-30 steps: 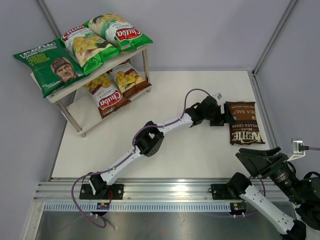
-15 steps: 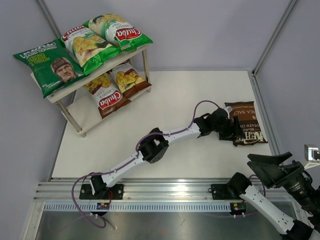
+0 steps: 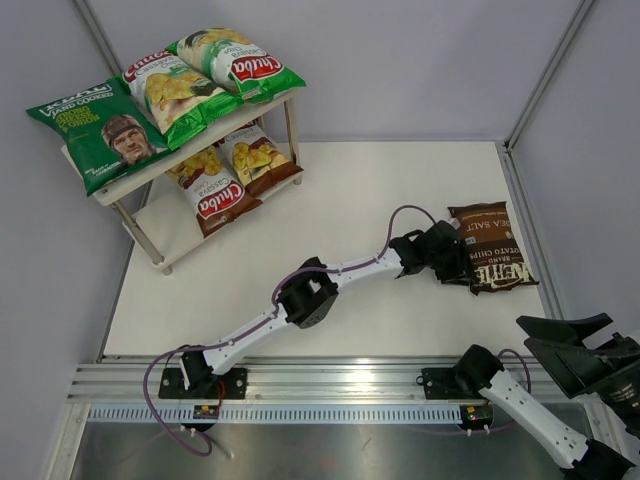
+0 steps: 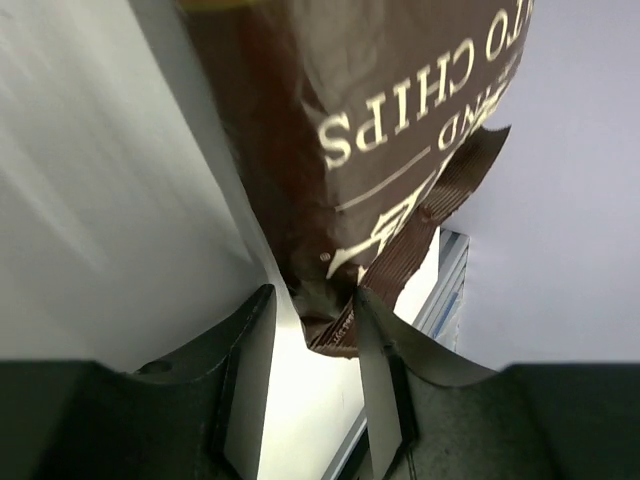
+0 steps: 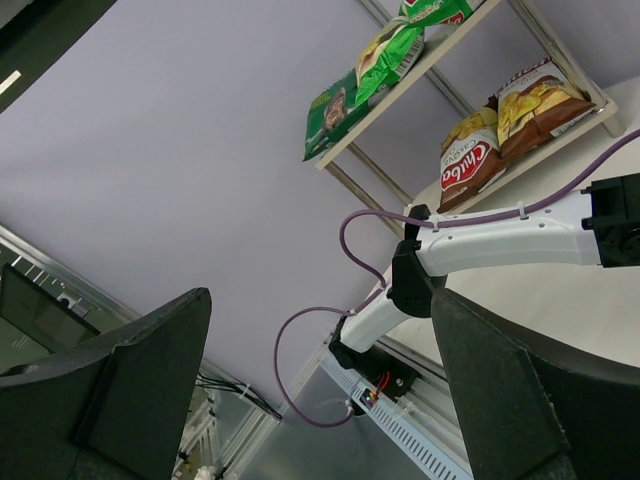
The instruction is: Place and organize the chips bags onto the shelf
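A dark brown Kettle chips bag [image 3: 497, 250] lies on the white table at the right, slightly turned. My left gripper [image 3: 462, 268] reaches to its near left corner. In the left wrist view my left gripper [image 4: 313, 300] is closing on the crumpled corner seam of that bag [image 4: 380, 120]. The shelf [image 3: 160, 238] stands at the far left. Its top board holds a dark green bag [image 3: 100, 130] and two green-white bags [image 3: 170, 90]. Two brown Chuba bags [image 3: 210, 185] lie on the lower board. My right gripper [image 3: 525, 332] hangs open and empty at the near right corner.
The table's right edge and a metal frame post [image 3: 525, 110] run just beyond the Kettle bag. The left arm [image 3: 305, 295] stretches diagonally across the table. The right wrist view looks past my right gripper [image 5: 320, 300] at the shelf [image 5: 440, 55] and that arm.
My left gripper slid onto the Kettle bag's corner and is closing on it; the bag has turned a little. The right arm has drawn back toward the lower right corner.
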### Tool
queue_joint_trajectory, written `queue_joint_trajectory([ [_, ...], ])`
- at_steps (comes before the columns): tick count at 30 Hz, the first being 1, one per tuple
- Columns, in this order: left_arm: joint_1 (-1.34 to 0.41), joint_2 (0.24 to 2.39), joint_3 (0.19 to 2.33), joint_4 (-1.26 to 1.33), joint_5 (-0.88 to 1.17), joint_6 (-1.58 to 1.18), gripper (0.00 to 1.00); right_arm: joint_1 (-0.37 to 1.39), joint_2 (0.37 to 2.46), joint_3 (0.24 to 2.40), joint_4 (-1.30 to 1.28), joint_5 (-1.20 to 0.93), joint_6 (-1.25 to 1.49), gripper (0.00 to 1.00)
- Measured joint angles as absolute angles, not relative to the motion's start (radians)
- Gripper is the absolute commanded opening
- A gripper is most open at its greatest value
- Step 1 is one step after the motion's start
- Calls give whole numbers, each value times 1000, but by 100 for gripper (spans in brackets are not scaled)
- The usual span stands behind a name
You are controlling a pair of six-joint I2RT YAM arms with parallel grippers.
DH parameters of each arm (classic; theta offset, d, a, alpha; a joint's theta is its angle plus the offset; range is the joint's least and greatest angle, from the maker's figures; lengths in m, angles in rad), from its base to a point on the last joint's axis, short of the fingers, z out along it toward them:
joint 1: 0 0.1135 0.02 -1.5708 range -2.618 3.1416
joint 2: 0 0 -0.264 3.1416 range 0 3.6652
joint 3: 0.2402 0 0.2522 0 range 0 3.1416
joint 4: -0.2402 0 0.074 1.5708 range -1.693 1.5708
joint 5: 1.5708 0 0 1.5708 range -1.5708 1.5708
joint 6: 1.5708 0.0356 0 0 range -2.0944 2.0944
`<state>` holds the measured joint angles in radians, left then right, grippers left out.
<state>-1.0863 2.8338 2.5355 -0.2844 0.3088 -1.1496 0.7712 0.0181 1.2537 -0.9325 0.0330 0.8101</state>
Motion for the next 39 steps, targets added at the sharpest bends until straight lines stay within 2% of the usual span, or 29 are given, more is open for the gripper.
queue_joint_trajectory([
  [2,-1079,2834,2535,-286,310,-1150,34,771,17,1258,-934,36,804,99],
  [4,-1072,2834,2535,-292,310,-1153,18,771,16,1255,-941,46,795,99],
  [6,-1066,2835,2535,-292,309,-1152,16,771,16,1238,-942,68,776,99],
  [7,-1062,2835,2535,-292,309,-1149,12,771,15,1225,-943,85,763,100],
  [8,-1060,2835,2535,-292,309,-1148,0,771,16,1209,-946,111,750,99],
  [15,-1046,2833,2513,-262,300,-1112,0,812,54,1057,-960,284,702,100],
  [18,-1040,2796,2442,-239,274,-1069,0,850,104,1024,-965,370,692,100],
  [30,-956,2457,1942,-204,167,-890,0,953,136,1051,-1001,698,677,98],
  [39,-944,2038,1324,-13,112,-872,0,1045,151,951,-1012,754,743,99],
])
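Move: The brown potato chips bag lies at the left hand's fingertips: its near-left corner is between the half-open pads, while its middle is about 8 cm ahead, 4 cm to the right and roughly 1 cm lower. The nearest brown cassava bag, on the lower shelf, is some 50 cm left of this hand, 28 cm ahead and 3 cm higher. From the right hand, the potato chips bag is about 31 cm ahead, 7 cm right and 39 cm below. Creeping forward about 3 cm, the left hand shuts its fingers on the bag's near-left corner, then speeds up leftward and drags the bag some 20 cm towards the shelf, swinging a little farther forward and back again while its fingers tip steeper down. The right hand, wide open, comes forward and down about 12 cm each, towards the bag, turning clockwise and dipping its fingers. ##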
